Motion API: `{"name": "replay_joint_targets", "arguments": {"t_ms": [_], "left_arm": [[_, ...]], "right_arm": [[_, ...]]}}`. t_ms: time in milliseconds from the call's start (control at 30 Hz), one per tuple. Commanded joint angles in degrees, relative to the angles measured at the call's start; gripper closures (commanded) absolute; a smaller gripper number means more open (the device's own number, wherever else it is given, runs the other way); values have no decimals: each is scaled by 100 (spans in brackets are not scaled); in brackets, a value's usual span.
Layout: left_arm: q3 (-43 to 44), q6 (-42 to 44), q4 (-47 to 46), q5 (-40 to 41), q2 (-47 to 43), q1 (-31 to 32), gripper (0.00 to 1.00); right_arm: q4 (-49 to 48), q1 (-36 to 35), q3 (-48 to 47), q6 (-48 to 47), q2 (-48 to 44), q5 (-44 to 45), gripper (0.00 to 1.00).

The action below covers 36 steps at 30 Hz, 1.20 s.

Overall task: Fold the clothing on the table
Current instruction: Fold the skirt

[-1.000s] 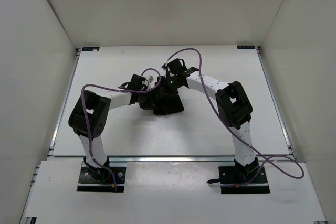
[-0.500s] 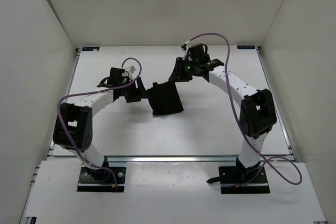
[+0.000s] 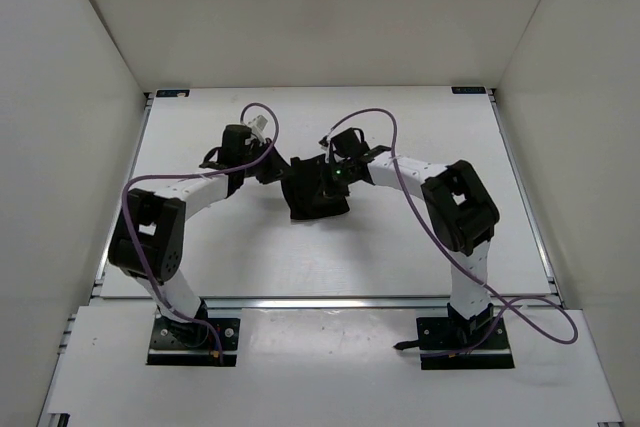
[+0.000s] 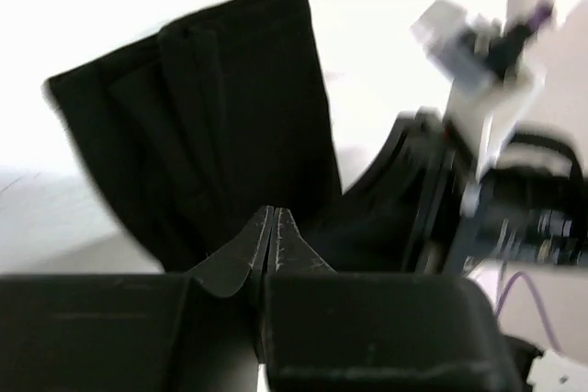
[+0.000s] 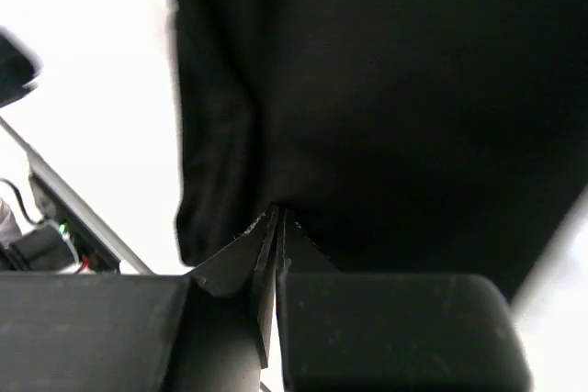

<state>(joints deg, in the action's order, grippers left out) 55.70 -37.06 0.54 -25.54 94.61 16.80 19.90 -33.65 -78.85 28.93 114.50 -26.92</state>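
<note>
The clothing (image 3: 318, 197) is a small black folded bundle in the middle of the white table (image 3: 420, 247). My left gripper (image 3: 272, 169) sits just off the bundle's upper left corner. In the left wrist view the left gripper (image 4: 274, 214) is shut, its tips together and pointing at the layered folds of the clothing (image 4: 211, 107). My right gripper (image 3: 322, 175) is over the bundle's nearer part. In the right wrist view the right gripper (image 5: 277, 218) is shut, tips pressed against the edge of the clothing (image 5: 386, 89); nothing shows between them.
White walls enclose the table on three sides. Metal rails (image 3: 330, 299) run along its edges, with black marks (image 3: 172, 93) at the far corners. Both arm bases (image 3: 193, 339) stand at the near edge, with purple cables (image 3: 540, 322) looping from the arms. The right arm's wrist (image 4: 496, 144) shows in the left wrist view.
Both arms swung outward from the bundle, then came back in to it. Both grippers have closed; the bundle lies where it was.
</note>
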Motion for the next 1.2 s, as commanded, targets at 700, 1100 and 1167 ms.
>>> {"name": "replay_joint_targets", "arguments": {"t_ms": [700,1100,1167], "left_arm": [[1119,111,746,1402,1385,105,93],[2059,1156,1378,1322,614,113,6],[2050,1472,1449,1559,306,105,1]], "right_arm": [[-697,-423,229,-116,99,-744,100],[-137,33,159,-449,-1252,-289,52],[136,305,89,-677,-1560,-7,45]]}}
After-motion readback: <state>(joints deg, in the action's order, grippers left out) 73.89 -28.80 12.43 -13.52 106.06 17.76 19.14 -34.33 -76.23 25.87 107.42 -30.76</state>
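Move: The left hand, shut and raised, has the folded skirt's far-left corner about 3 cm ahead, 3 cm to its right and 8 cm below. The skirt's middle lies roughly 4 cm back and 8 cm to the right of that hand, some 9 cm down. From the right hand, also shut and low over the cloth, the skirt's middle is about level ahead, 3 cm to the left and 4 cm below; the near-left corner is 7 cm back and 8 cm to the left. Down about 7 cm and forward 4, the left hand brings its shut fingers to the skirt's far-left edge, first edging right, then drawing back left with its left side rolling up, before it lifts some 6 cm, slightly forward, opening wide. The right hand, shut, sweeps back and left low over the cloth, then rises, swings back rightward and half opens. ##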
